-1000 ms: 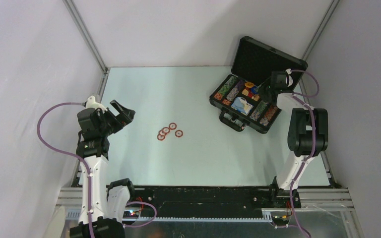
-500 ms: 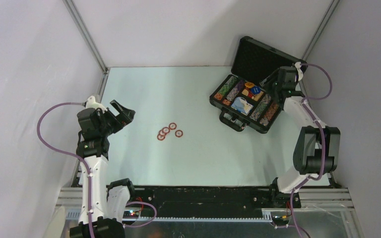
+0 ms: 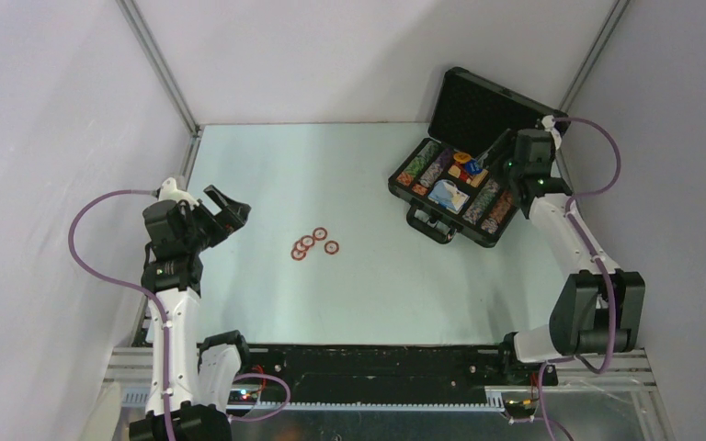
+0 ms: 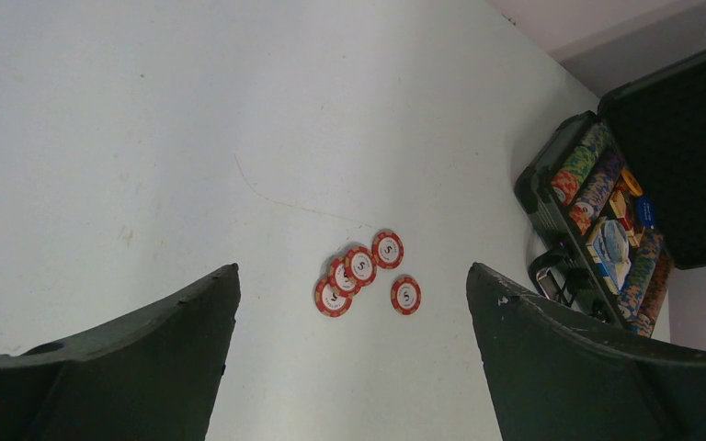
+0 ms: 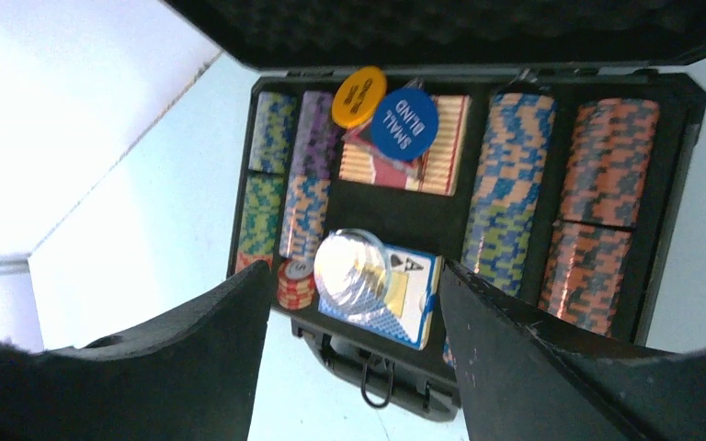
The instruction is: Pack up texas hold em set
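Observation:
The black case [image 3: 432,223] of the texas hold em set lies open at the far right, its foam-lined lid [image 3: 492,106] raised. Multicoloured chip rows [image 5: 515,175] fill its sides. A red-white card box [image 5: 437,161] under a blue disc [image 5: 404,124] and a yellow disc [image 5: 358,96] sits mid-case. A blue card deck [image 5: 395,289] and a short stack of red-white chips [image 5: 296,283] lie near the handle. My right gripper [image 5: 354,271] hovers open above the case's far right part [image 3: 496,152], holding nothing. Several loose red-white chips [image 3: 315,243] lie mid-table. My left gripper [image 3: 230,209] is open and empty, left of the chips [image 4: 363,266].
Grey enclosure walls and metal frame posts [image 3: 161,69] close in the table's left, back and right sides. The case [image 4: 597,230] sits tight in the back right corner. The arm bases and a black rail [image 3: 368,363] line the near edge.
My right gripper's jaws have spread wider and its arm's elbow has swung toward the near right. A blue disc now shows in the case's middle. The left arm has not moved.

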`<state>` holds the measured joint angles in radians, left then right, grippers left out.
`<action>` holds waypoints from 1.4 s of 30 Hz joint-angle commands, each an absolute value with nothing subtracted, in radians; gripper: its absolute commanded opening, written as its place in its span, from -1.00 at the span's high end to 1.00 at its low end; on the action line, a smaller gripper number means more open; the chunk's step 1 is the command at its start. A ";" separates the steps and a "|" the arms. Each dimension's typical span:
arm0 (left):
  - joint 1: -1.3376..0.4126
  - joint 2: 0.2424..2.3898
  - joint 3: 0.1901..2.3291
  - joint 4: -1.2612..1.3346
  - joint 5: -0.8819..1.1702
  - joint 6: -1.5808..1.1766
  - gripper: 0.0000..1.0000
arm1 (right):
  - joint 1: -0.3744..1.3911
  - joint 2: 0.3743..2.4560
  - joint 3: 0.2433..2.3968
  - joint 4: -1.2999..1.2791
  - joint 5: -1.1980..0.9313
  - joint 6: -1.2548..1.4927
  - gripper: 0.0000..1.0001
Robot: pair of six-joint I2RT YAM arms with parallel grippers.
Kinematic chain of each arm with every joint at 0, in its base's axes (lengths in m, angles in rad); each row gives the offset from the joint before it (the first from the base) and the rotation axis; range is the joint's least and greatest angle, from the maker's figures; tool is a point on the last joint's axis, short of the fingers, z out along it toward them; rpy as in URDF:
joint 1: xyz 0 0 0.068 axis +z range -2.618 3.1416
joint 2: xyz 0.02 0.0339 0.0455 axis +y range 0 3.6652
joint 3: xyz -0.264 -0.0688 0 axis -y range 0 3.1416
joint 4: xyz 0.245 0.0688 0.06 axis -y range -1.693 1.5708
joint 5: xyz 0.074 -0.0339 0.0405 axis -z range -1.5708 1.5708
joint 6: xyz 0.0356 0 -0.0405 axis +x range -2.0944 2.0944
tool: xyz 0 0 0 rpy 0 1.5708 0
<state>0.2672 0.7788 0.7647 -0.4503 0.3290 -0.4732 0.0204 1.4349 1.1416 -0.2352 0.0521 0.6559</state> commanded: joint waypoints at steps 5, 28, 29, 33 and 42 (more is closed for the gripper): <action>0.275 0.771 0.755 -0.424 0.348 -0.484 -0.94 | 0.096 1.346 1.118 -0.306 0.023 0.550 -0.42; 0.276 0.775 0.755 -0.424 0.353 -0.485 -0.95 | 0.371 1.465 1.129 -0.380 0.111 0.506 -0.27; 0.276 0.775 0.756 -0.424 0.352 -0.486 -0.95 | 0.381 1.474 1.128 -0.384 0.129 0.512 -0.27; 0.276 0.773 0.756 -0.424 0.353 -0.485 -0.95 | 0.428 1.501 1.128 -0.418 0.215 0.594 -0.29; 0.275 0.778 0.751 -0.418 0.371 -0.493 -0.94 | 0.526 1.598 1.128 -0.460 0.406 0.818 -0.33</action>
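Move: The red chips left on the table are the likely aim: some 50 cm to the right gripper's left, about 12 cm back and 20 cm below it. Nearer lies the open case: its card deck about 12 cm left, level fore and aft and 16 cm down, its handle some 17 cm left, 9 cm back and 18 cm below. From the left gripper the chips lie about 17 cm right, 3 cm ahead and 20 cm down. Swing the empty right gripper left across the case towards the red chips, about 15 cm in all, drawing it back roughly half as far. Keep it nearly level at first, turning it counter-clockwise some 25 degrees; then sink about 9 cm while still going left and back, down near the case handle, tipping the fingers downward. Leave the fingers open and touch nothing. ##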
